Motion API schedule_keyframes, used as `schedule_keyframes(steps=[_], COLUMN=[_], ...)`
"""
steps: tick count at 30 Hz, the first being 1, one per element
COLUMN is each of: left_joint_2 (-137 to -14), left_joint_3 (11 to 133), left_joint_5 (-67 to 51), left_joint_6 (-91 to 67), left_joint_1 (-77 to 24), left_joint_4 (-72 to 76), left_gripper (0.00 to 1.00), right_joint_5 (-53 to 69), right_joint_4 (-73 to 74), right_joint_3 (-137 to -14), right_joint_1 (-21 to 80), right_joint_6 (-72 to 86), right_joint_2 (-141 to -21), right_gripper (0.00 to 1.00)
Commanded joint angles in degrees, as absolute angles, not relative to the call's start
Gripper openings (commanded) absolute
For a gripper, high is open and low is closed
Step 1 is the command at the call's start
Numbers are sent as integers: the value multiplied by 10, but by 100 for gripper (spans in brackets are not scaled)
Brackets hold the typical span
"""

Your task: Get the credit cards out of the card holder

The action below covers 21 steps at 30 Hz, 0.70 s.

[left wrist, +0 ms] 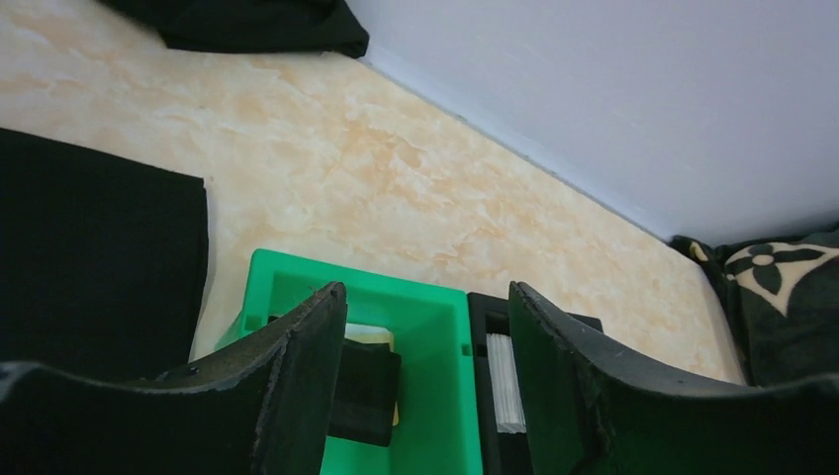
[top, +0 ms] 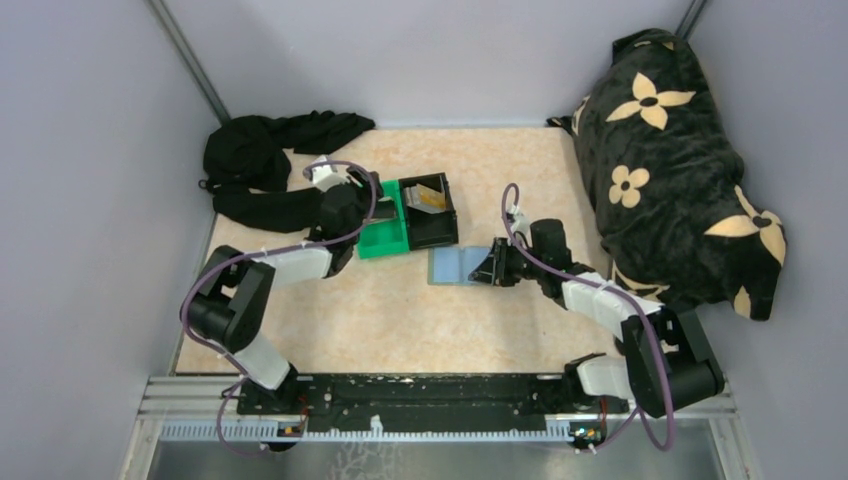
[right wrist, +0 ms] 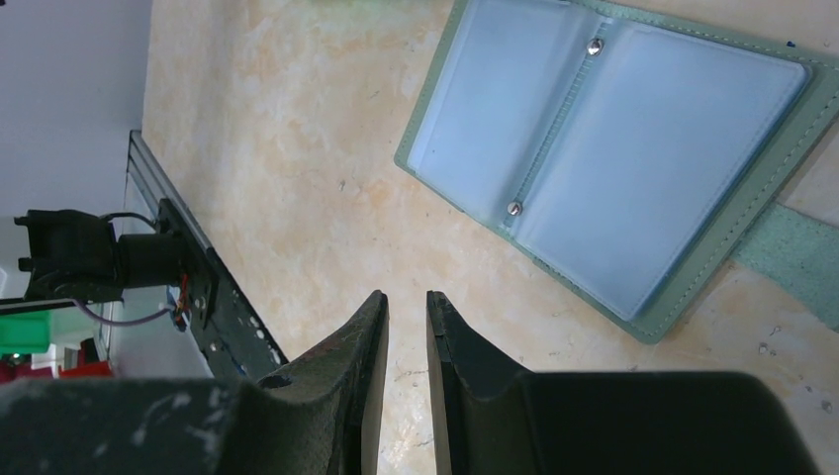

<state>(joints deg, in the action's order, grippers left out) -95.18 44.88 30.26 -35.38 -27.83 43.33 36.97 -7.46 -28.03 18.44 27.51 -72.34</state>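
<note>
The card holder [top: 455,265] [right wrist: 604,148] lies open and flat on the table, its two grey-blue panels showing. My right gripper [top: 487,268] [right wrist: 407,295] hovers at its right edge with the jaws a narrow gap apart and only bare table between them. Over the green bin [top: 385,240] [left wrist: 440,376] my left gripper [top: 378,200] [left wrist: 425,289] stands open and empty. A credit card with a dark stripe [left wrist: 366,386] lies in that bin. The black bin [top: 435,232] [left wrist: 477,346] holds a tan-gold card [top: 432,198] and a pale grey card [left wrist: 505,381].
A black cloth [top: 265,165] [left wrist: 99,257] lies at the back left, close to the left arm. A large black flowered cushion [top: 680,160] fills the right side. Grey walls close in the table. The metal rail [top: 430,395] runs along the near edge.
</note>
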Motion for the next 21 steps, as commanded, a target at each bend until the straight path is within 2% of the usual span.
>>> schedule_keyframes(steps=[1,5,10,12,17,21], left_joint_2=[-933,-952,-946,-934,-879,-805], left_joint_3=[464,493,543,554,512,429], left_joint_5=[261,174,130,126,126,107], left_joint_6=[-321,-301,-305,-324,-354,-374], left_joint_1=[-279,-283,-302,-305,-305,-306], left_joint_4=[433,401,269,207,137,162], left_gripper=[66,64,75,83,87,90], right_joint_5=[377,378,344,339,338,324], right_joint_4=[-105,-110,-102,-101,-109,-110], right_joint_3=[-281,-281,-283,-287,-299,-311], right_joint_1=[179,179,179,178,178,177], right_joint_6=[271,276,284,284,290,288], right_joint_2=[-729,-725,-690,-686,-702,-727], right_gripper=[22,21,21,21,21,21])
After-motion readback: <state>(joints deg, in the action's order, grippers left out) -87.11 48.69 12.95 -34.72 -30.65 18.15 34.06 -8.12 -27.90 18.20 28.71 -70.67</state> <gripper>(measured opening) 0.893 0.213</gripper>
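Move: The card holder lies open and flat, roughly 15 cm back and 18 cm to the right of the empty left hand, some 16 cm below it. The green compartment's middle is about 4 cm back from that hand and straight below, 14 cm down; the black compartment's is 2 cm back and 11 cm to the right, equally low. From the right hand the card holder is about 5 cm ahead, 3 cm left and 8 cm down. Towards the card holder, away from the cards already lying in the green compartment, comes the empty left hand: first sweeping right by some 6 cm above the compartments, then drawing back about 5 cm and dipping slightly. Its wrist swings clockwise by 20 degrees and tips down, while the fingers spread wider, touching nothing. ##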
